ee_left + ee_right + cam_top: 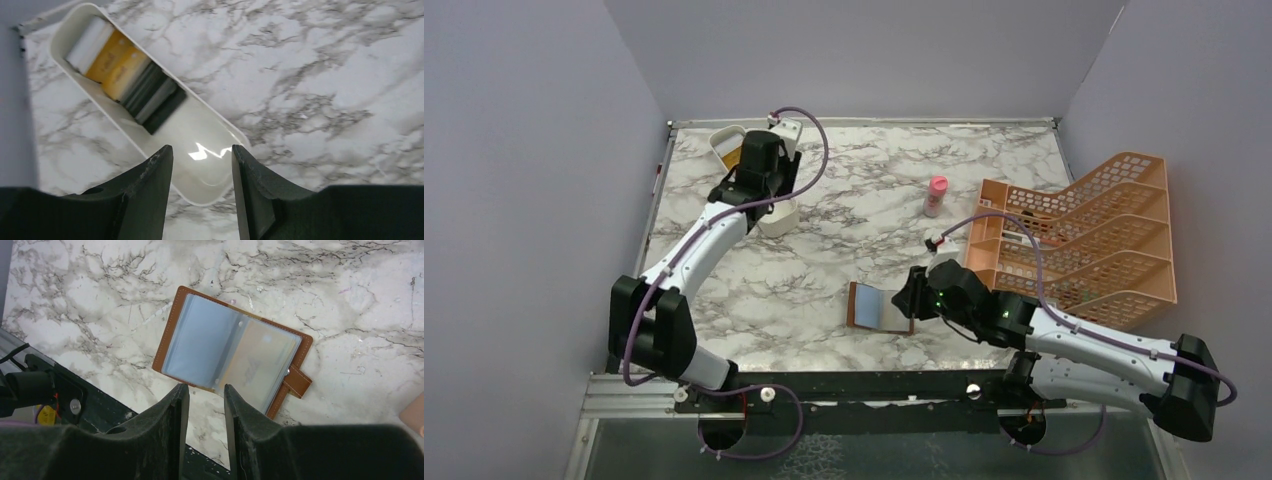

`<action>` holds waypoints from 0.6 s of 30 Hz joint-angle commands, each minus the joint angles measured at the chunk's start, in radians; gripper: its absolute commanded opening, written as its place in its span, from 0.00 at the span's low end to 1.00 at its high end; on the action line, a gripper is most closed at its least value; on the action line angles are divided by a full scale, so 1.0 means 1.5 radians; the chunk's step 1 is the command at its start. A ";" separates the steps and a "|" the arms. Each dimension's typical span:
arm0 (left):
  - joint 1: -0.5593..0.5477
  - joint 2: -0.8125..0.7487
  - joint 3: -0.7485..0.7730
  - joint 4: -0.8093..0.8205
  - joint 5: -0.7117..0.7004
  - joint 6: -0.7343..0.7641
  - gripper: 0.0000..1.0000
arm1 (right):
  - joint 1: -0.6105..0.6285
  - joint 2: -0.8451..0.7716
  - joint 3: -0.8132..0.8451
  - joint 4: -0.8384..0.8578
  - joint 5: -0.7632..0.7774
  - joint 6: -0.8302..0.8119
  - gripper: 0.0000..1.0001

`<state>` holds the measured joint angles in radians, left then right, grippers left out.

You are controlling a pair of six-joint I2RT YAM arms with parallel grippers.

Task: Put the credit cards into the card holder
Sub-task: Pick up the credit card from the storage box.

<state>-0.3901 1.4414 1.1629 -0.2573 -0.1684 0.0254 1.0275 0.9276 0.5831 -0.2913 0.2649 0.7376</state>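
The credit cards (125, 75), yellow-gold and dark grey ones beside a white piece, stand fanned in the far end of a white oblong tray (235, 134). My left gripper (202, 152) hangs open over the tray's bare near end and holds nothing. Seen from above, it (757, 160) covers most of the tray (724, 142) at the back left. The card holder (230, 350) lies open and flat, brown outside with blue-grey sleeves; its right sleeve looks pale tan. My right gripper (206, 387) is open and empty just short of its near edge. From above it (914, 293) is right of the card holder (879, 307).
An orange lattice rack (1084, 235) stands at the right, close behind the right arm. A small pink bottle (935, 196) stands upright between the rack and the tray. The table's black front rail (65, 390) runs close to the wallet.
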 commanded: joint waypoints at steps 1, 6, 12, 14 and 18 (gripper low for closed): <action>0.096 0.049 0.087 0.005 0.039 0.227 0.48 | -0.001 0.001 0.030 -0.026 -0.002 -0.028 0.37; 0.197 0.165 0.225 -0.032 0.112 0.332 0.45 | -0.001 0.018 0.045 -0.028 0.001 -0.052 0.37; 0.248 0.344 0.357 -0.033 0.145 0.405 0.52 | -0.001 0.056 0.077 -0.031 0.018 -0.073 0.36; 0.257 0.384 0.392 -0.036 0.176 0.417 0.52 | -0.001 0.070 0.090 -0.036 0.022 -0.081 0.36; 0.260 0.461 0.455 -0.042 0.180 0.439 0.53 | -0.001 0.101 0.111 -0.040 0.034 -0.087 0.35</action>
<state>-0.0074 2.0544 1.7473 -0.2962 0.0380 0.6060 1.0275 1.0473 0.7048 -0.3309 0.2726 0.6380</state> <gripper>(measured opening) 0.523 0.358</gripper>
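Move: The credit cards at the storage box's far end, white and yellow, stand about 16 cm ahead of the left gripper, 15 cm to its left and 16 cm below. The dark cards are nearer, roughly 8 cm ahead and 10 cm left. The box's empty near end is only some 2 cm ahead and 6 cm left, also well below. From the right gripper, the white and yellow cards lie around 40 cm ahead, 37 cm left and 8 cm lower. Bring the left gripper quickly forward and left, about 17 cm forward and 15 cm left, up the length of the storage box to its card-filled far end. Rise some 3 cm on the way, then turn down and sink about 7 cm towards the cards as the leftward travel dies out. Roll the left side up some 20 degrees, fingers kept half open and touching nothing yet. ##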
